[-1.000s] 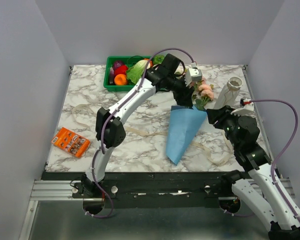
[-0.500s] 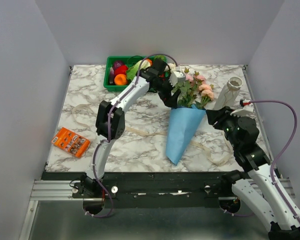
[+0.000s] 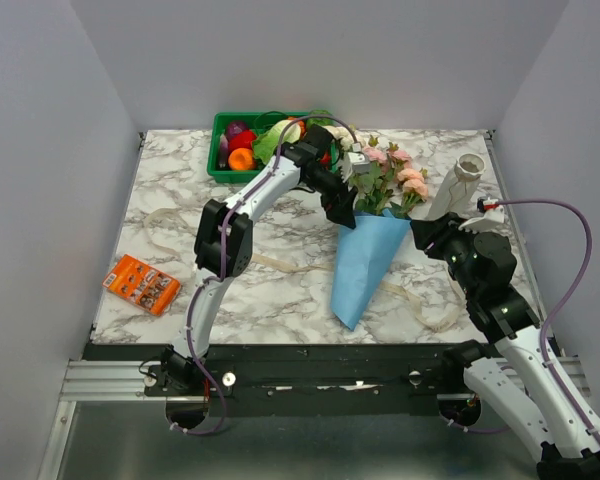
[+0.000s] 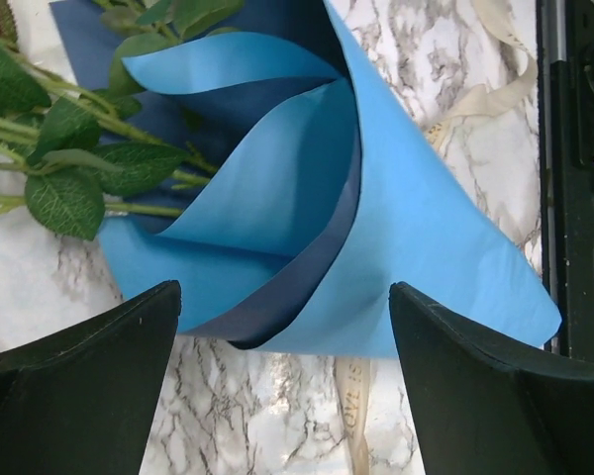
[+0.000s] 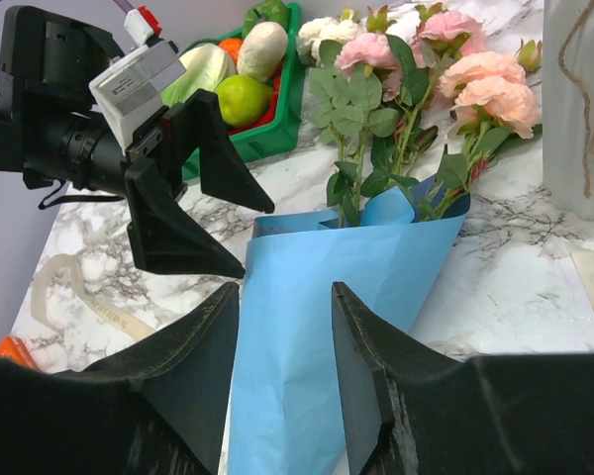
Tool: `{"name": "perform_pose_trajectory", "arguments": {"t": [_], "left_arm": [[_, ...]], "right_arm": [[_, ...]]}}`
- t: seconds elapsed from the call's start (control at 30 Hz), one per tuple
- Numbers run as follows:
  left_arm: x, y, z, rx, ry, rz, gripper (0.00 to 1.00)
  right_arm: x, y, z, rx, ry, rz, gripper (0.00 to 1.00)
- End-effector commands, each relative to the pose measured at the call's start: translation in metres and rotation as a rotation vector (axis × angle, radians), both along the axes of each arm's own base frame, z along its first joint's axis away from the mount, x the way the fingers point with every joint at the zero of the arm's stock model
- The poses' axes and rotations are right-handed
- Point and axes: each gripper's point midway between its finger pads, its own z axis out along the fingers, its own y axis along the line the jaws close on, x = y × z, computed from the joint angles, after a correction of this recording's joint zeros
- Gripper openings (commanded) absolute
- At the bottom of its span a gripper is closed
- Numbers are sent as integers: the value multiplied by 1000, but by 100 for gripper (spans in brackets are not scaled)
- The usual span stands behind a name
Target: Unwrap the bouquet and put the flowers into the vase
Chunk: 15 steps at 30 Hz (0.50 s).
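Observation:
The bouquet lies on the marble table, its blue paper cone (image 3: 363,265) pointing at the near edge and loosely unrolled at the mouth (image 4: 277,188). Pink, peach and cream flowers (image 3: 392,175) (image 5: 431,74) spill out at the far end, with leafy stems (image 4: 69,168) inside the paper. My left gripper (image 3: 345,212) (image 4: 284,297) stands wide open just left of the cone's mouth, with nothing in it. My right gripper (image 3: 425,236) (image 5: 282,297) hovers half open by the cone's right side, and the paper shows in its gap. The whitish vase (image 3: 458,185) (image 5: 579,109) stands right of the flowers.
A cream lace ribbon (image 3: 280,262) (image 4: 351,396) trails loose across the table under and beside the cone. A green crate of vegetables (image 3: 220,160) sits at the back left, close behind the left arm. An orange packet (image 3: 142,284) lies near the front left edge.
My left gripper has come down from above the flowers to the cone's mouth and opened wide. The flowers now show in full. The right arm has not moved.

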Motion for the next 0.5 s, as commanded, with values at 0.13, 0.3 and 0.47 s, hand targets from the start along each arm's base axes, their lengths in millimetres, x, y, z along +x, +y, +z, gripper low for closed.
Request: {"name": "perform_pose_trajectory", "arguments": {"t": [0.13,0.3,0.47], "left_arm": [[-28,-4,7,-34,33,-110,70],[-29,-7,14,-48,37,-116,31],[-20,-14,30,-59,22,-78,10]], "right_arm": [[0,4,2,-7,-15,26,49],[-1,7,2,-6,-13,38,48],[-1,7,3,-5,-17,41,46]]}}
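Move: The wrapping paper's left rim corner is practically at the left hand's open fingers, about 2 cm back and 1 cm to the right and below. The flowers lie some 12 cm ahead and 14 cm right, roughly 6 cm lower; the vase is around 25 cm right and 2 cm ahead, the vegetable crate 17 cm left and 18 cm ahead. From the right hand, that rim corner is about 9 cm ahead, 17 cm left and 12 cm below. The left hand draws back 2 cm, pinches the wrapping paper's left rim corner, then lifts about 1 cm. ##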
